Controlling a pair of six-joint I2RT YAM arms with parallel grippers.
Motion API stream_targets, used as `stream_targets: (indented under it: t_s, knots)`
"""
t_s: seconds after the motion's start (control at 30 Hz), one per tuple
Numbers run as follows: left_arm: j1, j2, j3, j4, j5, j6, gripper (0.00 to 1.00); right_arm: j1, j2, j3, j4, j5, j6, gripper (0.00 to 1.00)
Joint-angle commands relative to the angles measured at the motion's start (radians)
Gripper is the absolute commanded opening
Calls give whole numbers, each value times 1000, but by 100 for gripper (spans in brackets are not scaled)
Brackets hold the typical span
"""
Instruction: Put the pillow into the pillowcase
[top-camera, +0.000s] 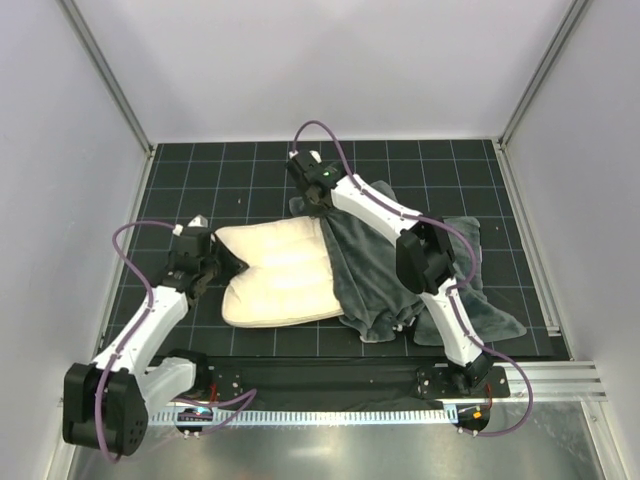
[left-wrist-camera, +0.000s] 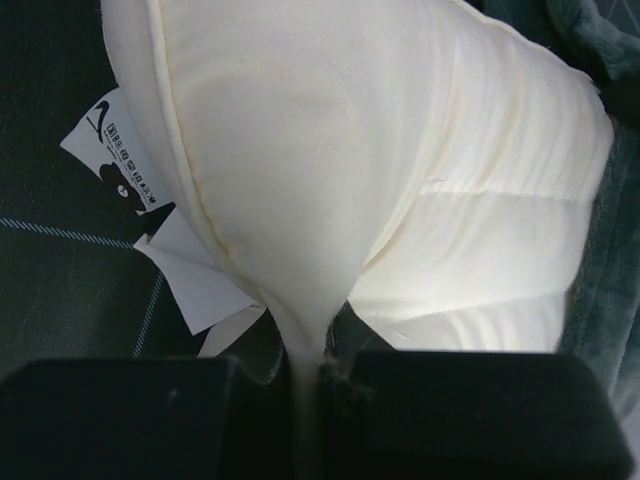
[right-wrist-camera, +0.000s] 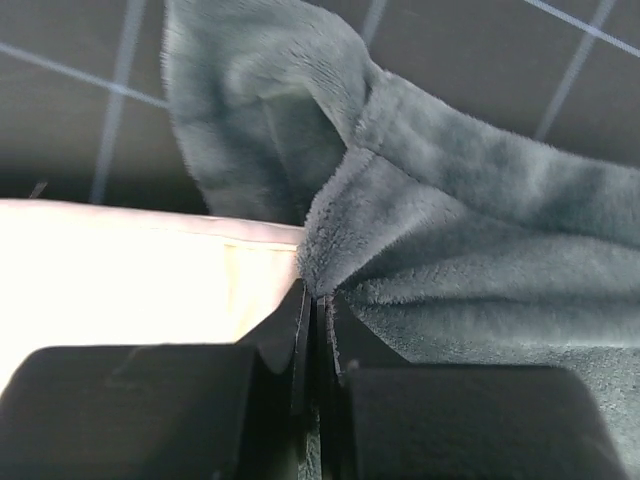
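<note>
The cream pillow (top-camera: 275, 273) lies mid-table, its right end under the dark grey plush pillowcase (top-camera: 385, 270). My left gripper (top-camera: 222, 262) is shut on the pillow's left edge, pinching the fabric (left-wrist-camera: 310, 345) between its fingers; white care tags (left-wrist-camera: 150, 200) hang beside it. My right gripper (top-camera: 318, 205) is shut on the pillowcase's far edge (right-wrist-camera: 330, 270), at the back of the pillow (right-wrist-camera: 140, 280). No zebra side shows.
The black gridded mat (top-camera: 230, 170) covers the table, with white walls at the back and sides and metal rails (top-camera: 540, 375) at the right front. The pillowcase spreads rumpled to the right (top-camera: 480, 315) near the right arm's base.
</note>
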Motion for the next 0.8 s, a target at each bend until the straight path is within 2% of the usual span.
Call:
stream_targets:
  t_s: [0.0,0.2,0.4,0.6,0.67,0.73,0.77]
  knots:
    - [1,-79,22,38,73,15,0,52,-63,50,29,-111,-20,4]
    - [-2,-258,126,-8,139,15,0,106,-112,159,37,-381,16,4]
    - [-2,-294,304,-150,124,35,0,119,-252,169,124,-646,130,4]
    - [0,-294,373,-190,113,28,0,142,-356,160,185,-714,179,4]
    - [-2,-298,404,-210,99,28,0,138,-365,145,201,-705,187,15]
    - [-2,-300,428,-251,73,26,0,121,-349,142,167,-691,185,35]
    - [-2,-302,453,-268,64,23,0,115,-341,137,153,-691,182,47]
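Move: The left hand already pinches the pillow's left end; the pillowcase mouth's middle lies about 20 cm to its right, level forward and some 3 cm lower. The right hand is shut on the case's far rim, with that mouth's middle about 15 cm back, 3 cm right and 3 cm below. The exposed pillow's middle is some 15 cm back and 7 cm left of the right hand, 3 cm lower. Both hands lift pinched pillow and case rim some 20 cm, the right swinging left and back before opening. ##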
